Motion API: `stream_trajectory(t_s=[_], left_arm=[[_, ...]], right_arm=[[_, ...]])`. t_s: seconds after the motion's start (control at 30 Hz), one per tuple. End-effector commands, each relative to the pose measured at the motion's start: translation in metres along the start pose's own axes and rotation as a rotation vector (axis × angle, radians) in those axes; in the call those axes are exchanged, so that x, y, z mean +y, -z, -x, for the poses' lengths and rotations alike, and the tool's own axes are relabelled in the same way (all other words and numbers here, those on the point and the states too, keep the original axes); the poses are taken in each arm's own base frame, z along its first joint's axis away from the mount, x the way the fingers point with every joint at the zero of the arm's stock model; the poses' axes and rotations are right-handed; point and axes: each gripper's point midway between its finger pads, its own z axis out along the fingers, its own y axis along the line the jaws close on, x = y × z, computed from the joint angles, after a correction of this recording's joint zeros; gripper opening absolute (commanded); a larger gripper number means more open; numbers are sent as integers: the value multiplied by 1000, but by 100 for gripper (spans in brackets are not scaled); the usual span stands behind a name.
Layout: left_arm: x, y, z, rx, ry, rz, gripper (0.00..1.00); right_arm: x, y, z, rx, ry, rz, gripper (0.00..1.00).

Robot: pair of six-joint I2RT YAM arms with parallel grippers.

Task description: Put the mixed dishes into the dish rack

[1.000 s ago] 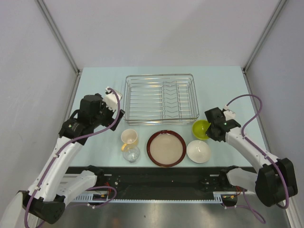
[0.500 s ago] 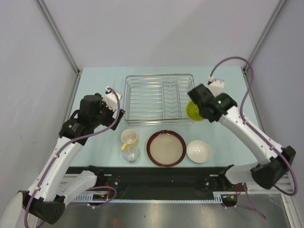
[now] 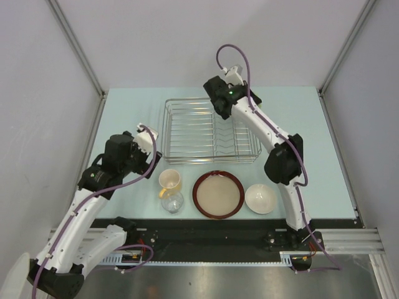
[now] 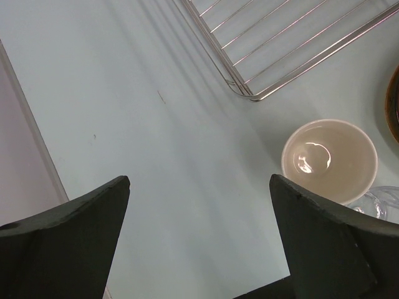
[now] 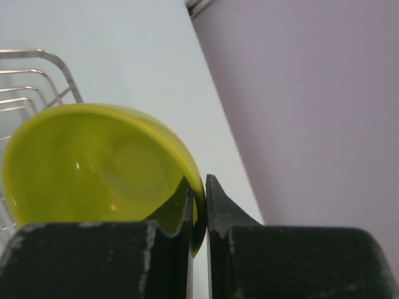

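Note:
My right gripper (image 5: 198, 180) is shut on the rim of the small lime-green bowl (image 5: 93, 165), held tilted beside the dish rack's wire edge (image 5: 43, 68). From above, the right wrist (image 3: 227, 94) hangs over the far side of the silver dish rack (image 3: 187, 131) and hides the bowl. My left gripper (image 4: 199, 180) stands open over bare table, left of the rack's near-left corner (image 4: 249, 93). The cream-yellow mug (image 3: 169, 180), the clear glass (image 3: 172, 202), the red-brown dish (image 3: 198, 194) with the beige plate (image 3: 217, 193) in it, and the white bowl (image 3: 260, 198) sit in front of the rack.
The mug (image 4: 329, 161) and the glass (image 4: 381, 200) lie right of my left fingers. The right arm's elbow (image 3: 283, 159) hangs just right of the rack's near-right corner. Grey walls enclose the table on three sides, and a black rail (image 3: 212, 233) runs along the near edge.
The right arm lifted the lime-green bowl from the table right of the rack and swung it left to the rack's far side. The left arm drew slightly nearer.

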Motion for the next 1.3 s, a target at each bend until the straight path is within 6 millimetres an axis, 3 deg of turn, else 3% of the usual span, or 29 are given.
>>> stream_trajectory(t_s=[0.0, 0.1, 0.27, 0.47, 0.6, 0.97, 1.27], left_arm=[[3, -3, 4, -25, 20, 19, 100], [2, -4, 1, -16, 22, 16, 100], [5, -3, -2, -8, 13, 28, 100], [6, -3, -3, -5, 15, 31, 100], [7, -2, -4, -5, 17, 35, 100], [6, -7, -11, 6, 18, 34, 100], [9, -7, -10, 8, 23, 39, 100]], right_arm=[[-30, -2, 40, -87, 7, -197, 0], [-16, -3, 50, -106, 16, -197, 0], [7, -7, 49, -119, 57, -215, 0], [46, -22, 25, -102, 146, -206, 0], [62, -31, 11, -92, 173, -195, 0], [76, -48, -17, -59, 227, -192, 0], [102, -56, -32, -52, 245, -153, 0]])
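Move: The right gripper already holds the green bowl by its rim, high over the rack. The bowl's place, the rack's far right section, lies about 5 cm ahead, 4 cm left and 18 cm below; the rack's far right corner is some 8 cm ahead, 2 cm right and 15 cm down, and the middle tines about 8 cm left and 3 cm back. From the left gripper that place is roughly 26 cm ahead, 37 cm right and 14 cm down. Keep the right fingers shut on the green bowl's rim and carry it forward about 5 cm, veering slightly left, towards the rack's far edge. Then lower it some 9 cm into the far right section, first quickly, then easing off, while rolling the wrist nearly 20 degrees so the hand's left side dips. ##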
